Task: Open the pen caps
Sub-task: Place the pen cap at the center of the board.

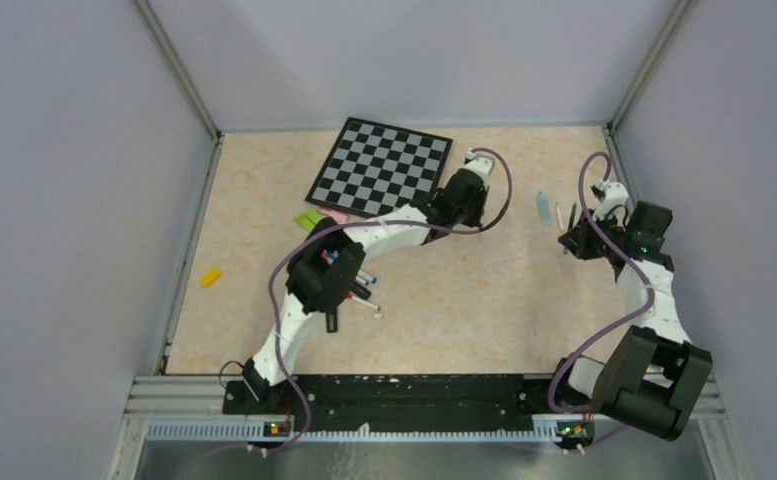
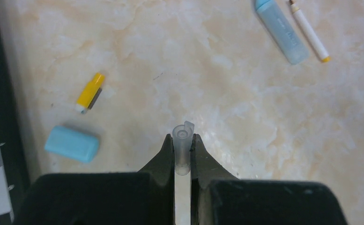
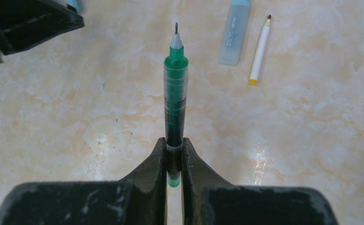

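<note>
My left gripper [image 2: 183, 139] is shut on a clear pen cap [image 2: 183, 149] that sticks out past the fingertips, held above the table. My right gripper [image 3: 174, 142] is shut on the rear end of a green pen [image 3: 175, 91], whose bare tip points away from me. In the top view the left gripper [image 1: 469, 215] hangs near the board's right corner and the right gripper [image 1: 572, 240] is at the right. A light-blue highlighter [image 2: 281, 30] and a thin white pen [image 2: 309, 32] lie uncapped between them. A yellow cap [image 2: 90, 92] and a light-blue cap [image 2: 71, 143] lie loose.
The checkered board [image 1: 381, 165] lies at the back middle. A heap of pens [image 1: 354, 275] is partly hidden under the left arm's elbow. Green and pink pieces [image 1: 320, 217] lie by the board, and a yellow piece [image 1: 210, 276] at the left. Walls close in the table.
</note>
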Controlling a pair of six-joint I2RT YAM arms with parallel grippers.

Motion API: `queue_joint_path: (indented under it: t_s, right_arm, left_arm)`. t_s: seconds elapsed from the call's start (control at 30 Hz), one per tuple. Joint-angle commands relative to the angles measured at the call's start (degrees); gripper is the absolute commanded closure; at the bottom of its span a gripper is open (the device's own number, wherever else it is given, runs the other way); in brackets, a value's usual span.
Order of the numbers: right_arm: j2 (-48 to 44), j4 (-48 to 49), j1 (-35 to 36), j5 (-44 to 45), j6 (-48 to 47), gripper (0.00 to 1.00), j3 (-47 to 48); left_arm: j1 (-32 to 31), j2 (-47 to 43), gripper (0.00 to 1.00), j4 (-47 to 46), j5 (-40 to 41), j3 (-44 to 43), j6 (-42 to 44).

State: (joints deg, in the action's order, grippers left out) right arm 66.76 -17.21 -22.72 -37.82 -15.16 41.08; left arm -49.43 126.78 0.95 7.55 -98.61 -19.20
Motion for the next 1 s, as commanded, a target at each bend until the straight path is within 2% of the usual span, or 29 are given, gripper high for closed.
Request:
queue_joint_path:
  t_s: [0.0, 0.3, 0.57, 0.67, 0.83, 0.97]
  right_arm:
    - [-1.1, 2.1, -1.1, 1.1, 1.5, 1.00, 2.2]
    - [-0.6, 2.2, -1.2, 0.7, 1.7, 1.00, 2.2]
    - [-0.1, 2.1, -1.3, 1.7, 1.6, 1.00, 2.3]
    - [0.3, 1.9, -1.9, 1.9, 1.6, 1.00, 2.3]
    - [1.1, 1.8, -3.0, 2.9, 1.4, 1.00, 2.6]
    - [3.7, 1.7, -3.9, 5.2, 0.1, 1.00, 3.6]
  left_arm:
    - [0.7, 8.6, 0.96, 5.7, 0.0, -12.6, 2.6]
    - [2.4, 15.9, 0.89, 8.2, 0.0, -20.3, 0.4]
    - [2.8, 16.6, 0.60, 10.2, 0.7, -21.6, 0.2]
    - [2.8, 15.9, 0.57, 10.7, 0.6, -22.4, 0.7]
    - [2.8, 10.5, 0.53, 10.7, -2.3, -21.7, 2.1]
    - [2.8, -0.2, 0.45, 6.6, -6.1, -12.8, 4.9]
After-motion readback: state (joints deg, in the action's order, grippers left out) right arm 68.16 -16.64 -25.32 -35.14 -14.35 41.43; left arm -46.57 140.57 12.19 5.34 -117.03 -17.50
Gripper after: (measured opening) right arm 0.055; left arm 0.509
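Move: The clear pen cap is shut in my left fingers. Its open spot on the table is about 4 cm ahead, 1 cm right and 7 cm below my left hand. Past that spot the yellow cap lies some 8 cm ahead and 2 cm left of this hand, the light-blue cap 6 cm ahead and 5 cm left, and the chessboard's middle 15 cm ahead and 21 cm left. From my right hand the spot is roughly 20 cm left, 9 cm ahead and 9 cm below. I sink my left hand about 7 cm, reaching some 4 cm forward, to set the clear cap on the table just right of the blue and yellow caps. Down there I open my fingers to about half, let go of the cap and rise 2 cm. My right hand keeps its grip on the green pen, first nearly still, then easing 2 cm right. ##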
